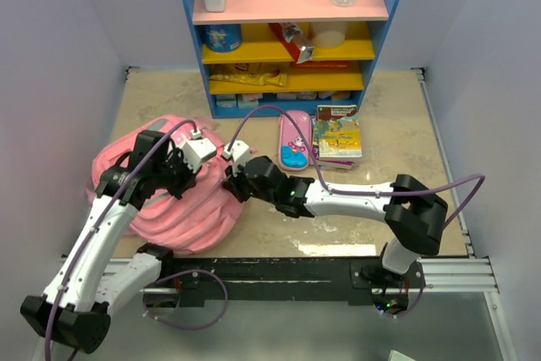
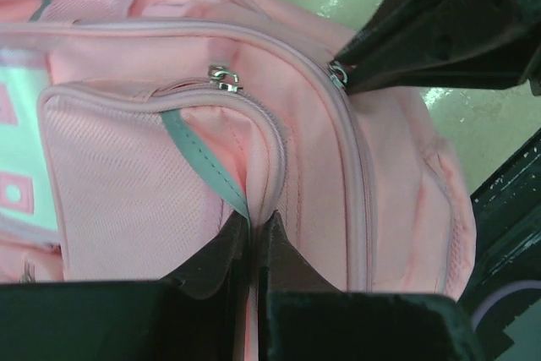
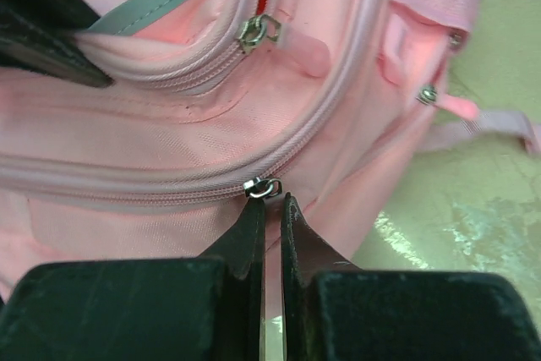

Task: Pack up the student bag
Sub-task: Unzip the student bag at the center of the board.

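The student bag, a soft pink backpack, lies at the left of the table. My left gripper is shut on the edge of its front pocket, beside a grey-green strip. My right gripper is shut on the fabric pull tab of the main zip, just below the metal slider; its fingertips pinch the tab. The main zip looks closed to the left of the slider. The right gripper also shows in the left wrist view, at the same slider.
A pink-and-blue pencil case and a picture book lie right of the bag. A blue shelf unit with bottles, tins and packets stands at the back. A black rail runs along the near edge.
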You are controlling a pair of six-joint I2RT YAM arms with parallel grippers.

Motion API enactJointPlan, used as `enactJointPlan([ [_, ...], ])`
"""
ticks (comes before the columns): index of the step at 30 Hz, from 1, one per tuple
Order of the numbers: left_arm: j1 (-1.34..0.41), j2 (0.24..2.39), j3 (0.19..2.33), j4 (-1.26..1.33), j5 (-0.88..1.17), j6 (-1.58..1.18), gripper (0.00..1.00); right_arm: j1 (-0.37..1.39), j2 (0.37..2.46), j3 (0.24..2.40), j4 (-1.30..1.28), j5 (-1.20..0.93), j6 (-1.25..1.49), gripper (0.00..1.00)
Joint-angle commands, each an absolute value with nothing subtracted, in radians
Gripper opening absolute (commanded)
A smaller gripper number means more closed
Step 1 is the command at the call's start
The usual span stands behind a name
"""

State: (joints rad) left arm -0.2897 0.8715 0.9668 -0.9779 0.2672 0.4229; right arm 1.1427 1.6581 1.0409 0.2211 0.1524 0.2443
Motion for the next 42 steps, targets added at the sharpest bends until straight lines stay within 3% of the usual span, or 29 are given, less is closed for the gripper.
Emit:
enactJointPlan([
  [1, -0.291, 1.001, 1.058, -0.887, 0.423, 0.457, 0.00, 1.092, 1.671, 1.045, 0.132, 0.146, 0.203, 0.00],
  [9, -0.291, 1.270, 1.028, -0.596, 0.416, 0.367, 0.00, 1.091, 1.669, 1.019, 0.127, 0.195, 0.158, 0.00],
  [15, -0.291, 1.350, 1.032, -0.441, 0.471, 0.238, 0.00, 1.101, 1.641, 1.016, 0.074, 0.231, 0.133, 0.00],
  [31, -0.291, 1.391, 1.094, -0.305, 0.514, 0.081, 0.00, 1.368, 1.746, 1.138, 0.103, 0.221, 0.158, 0.00],
  [42, -0.293, 1.361, 1.109, -0.288, 0.434, 0.060, 0.00, 1.422, 1.859, 1.242, 0.109, 0.156, 0.196, 0.00],
])
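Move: The main zip's slider is already pinched in the right fingers, about 1 cm ahead and 1 cm left of them. From the left hand, which already grips the front pocket's rim, it lies some 7 cm right, 1 cm ahead and 3 cm lower. The pocket slider is 3 cm ahead and 4 cm left of the right hand. From the right hand, the bag's near edge lies about 14 cm back and 8 cm left, the pencil case 15 cm ahead and 18 cm right. The main zip's pull stays pinched by the right hand, which first eases right and down with the bag, a little forward, then draws back about 10 cm and left along the zip towards the near corner. The pocket rim stays in the left fingers as that hand carries it forward, right and down, tilting some 25 degrees, to pull against the right. ##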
